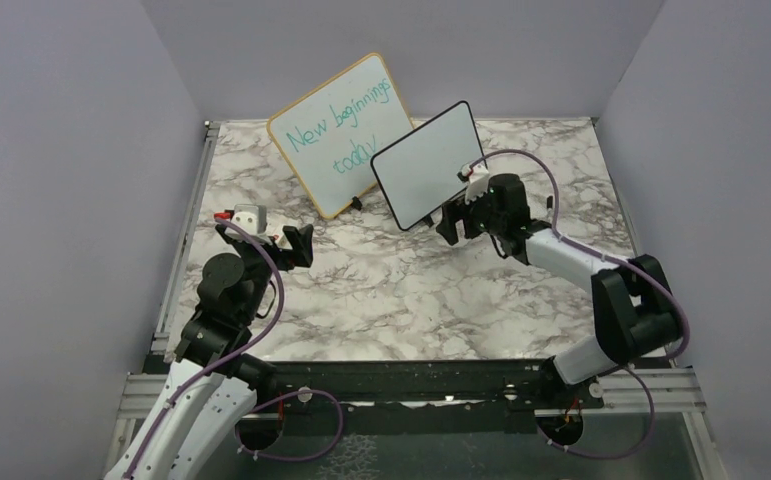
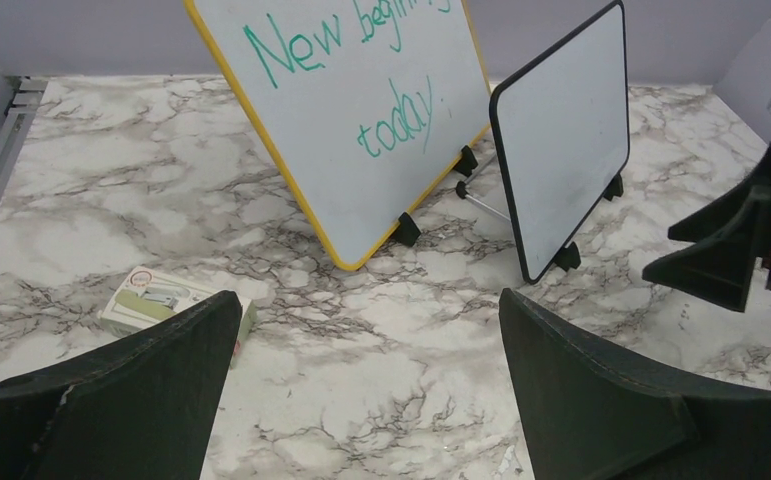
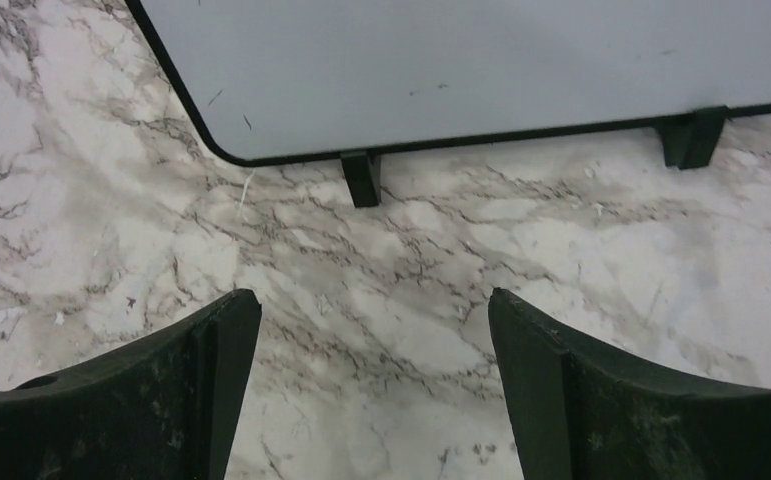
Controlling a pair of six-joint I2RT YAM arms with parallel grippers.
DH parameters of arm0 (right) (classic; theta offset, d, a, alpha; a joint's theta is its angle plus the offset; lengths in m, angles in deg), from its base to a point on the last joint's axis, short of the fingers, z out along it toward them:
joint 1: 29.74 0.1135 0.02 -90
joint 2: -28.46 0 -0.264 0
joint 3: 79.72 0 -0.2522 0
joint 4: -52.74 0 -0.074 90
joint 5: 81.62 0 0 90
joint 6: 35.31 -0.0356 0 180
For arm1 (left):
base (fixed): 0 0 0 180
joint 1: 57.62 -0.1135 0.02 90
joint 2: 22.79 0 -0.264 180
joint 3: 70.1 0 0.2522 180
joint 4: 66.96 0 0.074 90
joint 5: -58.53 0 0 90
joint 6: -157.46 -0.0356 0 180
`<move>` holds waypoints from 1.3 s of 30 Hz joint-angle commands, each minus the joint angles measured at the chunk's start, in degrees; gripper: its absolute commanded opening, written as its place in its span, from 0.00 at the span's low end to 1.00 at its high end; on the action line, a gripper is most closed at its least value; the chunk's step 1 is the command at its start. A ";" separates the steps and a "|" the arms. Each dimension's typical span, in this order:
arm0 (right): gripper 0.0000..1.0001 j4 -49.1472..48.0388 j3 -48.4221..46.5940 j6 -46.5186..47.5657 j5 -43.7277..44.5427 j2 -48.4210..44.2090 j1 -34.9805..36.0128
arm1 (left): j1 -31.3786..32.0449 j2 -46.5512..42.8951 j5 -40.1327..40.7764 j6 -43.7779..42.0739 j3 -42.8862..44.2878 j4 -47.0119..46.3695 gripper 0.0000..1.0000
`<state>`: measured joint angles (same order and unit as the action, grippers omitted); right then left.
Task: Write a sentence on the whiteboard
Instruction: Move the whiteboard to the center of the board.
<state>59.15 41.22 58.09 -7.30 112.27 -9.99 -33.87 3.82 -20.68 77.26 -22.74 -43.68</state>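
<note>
The whiteboard [image 1: 426,165], small and black-framed, stands tilted on little black feet at the back of the marble table. Its face [image 2: 566,140] is blank and no sentence shows on it. My right gripper [image 1: 454,222] hovers just in front of the board's lower edge [image 3: 481,70], right by it. Its jaws [image 3: 371,380] are open over bare marble with nothing between them. My left gripper [image 1: 271,240] is at the left, well short of the board. It stands wide open [image 2: 361,390] and empty.
A larger yellow-framed board [image 1: 346,130] with teal handwriting leans just behind and left of the whiteboard, also seen from the left wrist [image 2: 361,110]. A small flat box [image 2: 161,300] lies on the table by my left finger. Grey walls enclose three sides.
</note>
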 commanded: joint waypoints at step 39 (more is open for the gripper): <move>0.01 -14.28 -4.15 -3.01 19.55 19.93 14.75 | 0.49 1.77 -1.13 -1.28 -0.82 -1.64 0.99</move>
<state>45.42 33.46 58.39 6.58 135.57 1.61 -33.52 6.13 -21.93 76.41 -23.07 -44.12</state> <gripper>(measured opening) 0.176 0.990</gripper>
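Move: The black-framed whiteboard's left foot, a small black clip under its lower edge, lies about 6 cm ahead of the right hand, 7 cm to its left and 8 cm below. The board's right foot is some 8 cm farther out than that clip and 8 cm to the right of it; the yellow-framed board's near foot is about 4 cm farther out than the clip and 13 cm to the left of it. From the left hand the clip lies roughly 16 cm ahead, 28 cm right and 24 cm below. The black-framed board's left foot is what the right hand goes for: it sinks about 8 cm while reaching some 7 cm left and 5 cm forward, the fingers closing on the way until they pinch the foot from both sides just under the frame. Keeping that grip, it then begins to draw the board back towards the robot, about 2 cm. ##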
